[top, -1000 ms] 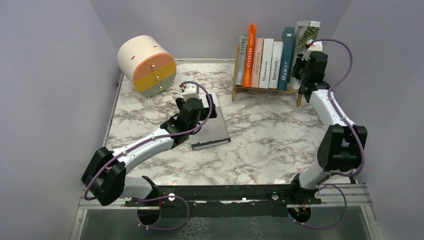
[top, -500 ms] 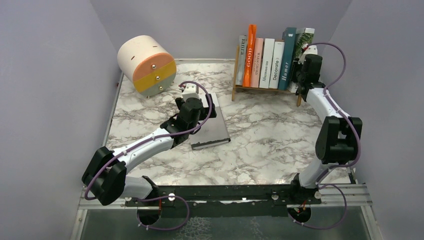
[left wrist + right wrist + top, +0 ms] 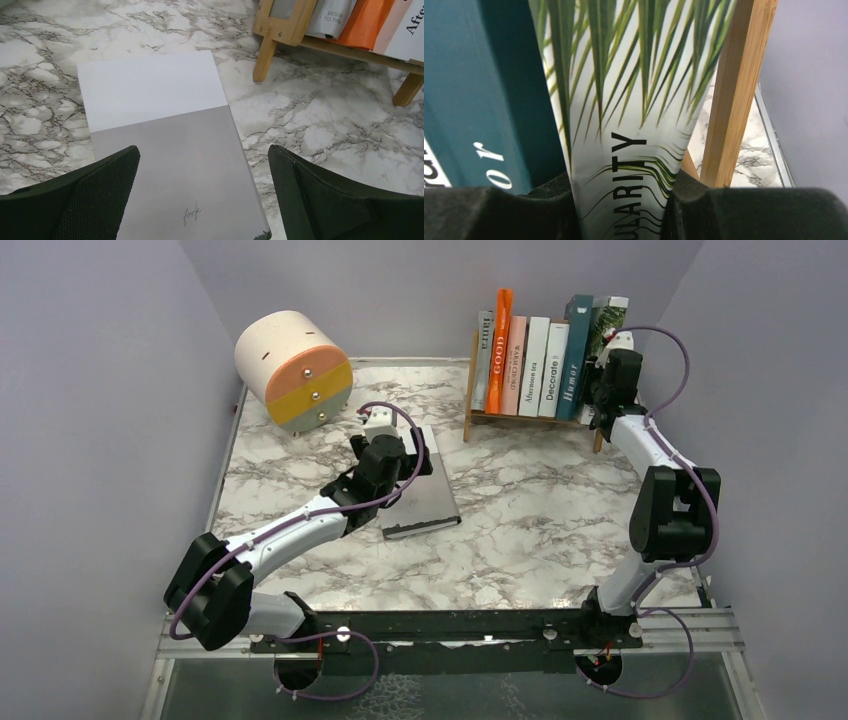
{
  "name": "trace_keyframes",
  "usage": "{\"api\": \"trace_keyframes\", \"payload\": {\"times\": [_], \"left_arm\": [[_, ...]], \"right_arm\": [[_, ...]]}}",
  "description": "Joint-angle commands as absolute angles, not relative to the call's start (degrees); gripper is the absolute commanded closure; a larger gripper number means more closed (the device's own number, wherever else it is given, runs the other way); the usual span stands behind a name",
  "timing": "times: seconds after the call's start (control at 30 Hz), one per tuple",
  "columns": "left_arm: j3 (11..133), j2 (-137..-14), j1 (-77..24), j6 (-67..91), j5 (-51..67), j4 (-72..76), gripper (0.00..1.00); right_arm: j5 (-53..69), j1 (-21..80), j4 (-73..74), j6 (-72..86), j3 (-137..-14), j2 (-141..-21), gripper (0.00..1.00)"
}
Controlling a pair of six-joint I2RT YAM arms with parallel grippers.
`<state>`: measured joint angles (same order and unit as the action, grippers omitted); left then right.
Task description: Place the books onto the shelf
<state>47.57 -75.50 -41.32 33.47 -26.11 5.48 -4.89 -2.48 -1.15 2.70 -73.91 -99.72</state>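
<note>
A grey-and-white book [image 3: 430, 502] lies flat on the marble table. My left gripper [image 3: 400, 472] hovers over it, open, jaws either side of its grey half [image 3: 202, 195] without touching it. Several books [image 3: 530, 365] stand upright on the light-wood shelf [image 3: 528, 420] at the back right. My right gripper [image 3: 608, 380] is shut on the lower spine of a palm-leaf book [image 3: 624, 100], which stands at the shelf's right end between the teal book [image 3: 474, 100] and the wooden end frame [image 3: 736, 90].
A round cream, orange and yellow drawer drum [image 3: 295, 370] sits at the back left. The shelf's left leg [image 3: 265, 60] stands just beyond the flat book. Lavender-grey walls close in on both sides and behind.
My right gripper has carried the palm-leaf book left and down, from a tilt into an upright place beside the teal book. The left arm has stayed still.
</note>
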Motion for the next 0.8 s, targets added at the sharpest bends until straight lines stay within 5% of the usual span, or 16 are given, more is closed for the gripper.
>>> {"api": "trace_keyframes", "payload": {"times": [0.0,0.17,0.5,0.77], "left_arm": [[48.69,-75.89,-40.96,32.96,-24.67,6.49,0.02],[48.64,-75.84,-40.7,32.96,-24.49,6.6,0.02],[48.43,-75.43,-40.34,32.89,-24.4,6.59,0.02],[48.0,-75.04,-40.19,32.88,-23.97,7.0,0.02]], "right_arm": [[-3.34,-2.37,-3.03,4.22,-75.83,-101.88,0.99],[-2.82,-2.37,-2.72,5.09,-76.54,-102.32,0.93],[-2.41,-2.37,-2.46,6.84,-76.48,-100.17,0.51],[-2.92,-2.37,-1.75,7.76,-76.26,-97.26,0.41]]}}
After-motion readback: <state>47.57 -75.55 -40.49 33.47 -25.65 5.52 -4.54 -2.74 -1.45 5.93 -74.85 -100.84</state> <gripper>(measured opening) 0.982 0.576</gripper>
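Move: The leaf-patterned book is already in the right fingers at the shelf's right end; the middle of its slot is about 7 cm ahead of that hand, straight on and roughly level. The teal book stands about 6 cm left of the hand and the white Decorate book about 11 cm left, both some 7 cm ahead; the shelf's end post is 5 cm right and 4 cm ahead. From the left gripper the slot is about 24 cm ahead and 43 cm right. Ease the right hand forward and slightly down, under 1 cm in all, to finish sliding the leaf-patterned book in beside the teal one. Then hold there and spread the fingers from about a third to over half open, loosening the grip on the spine, with the left finger working between the two books; let the wrist roll a few degrees, left side up. ##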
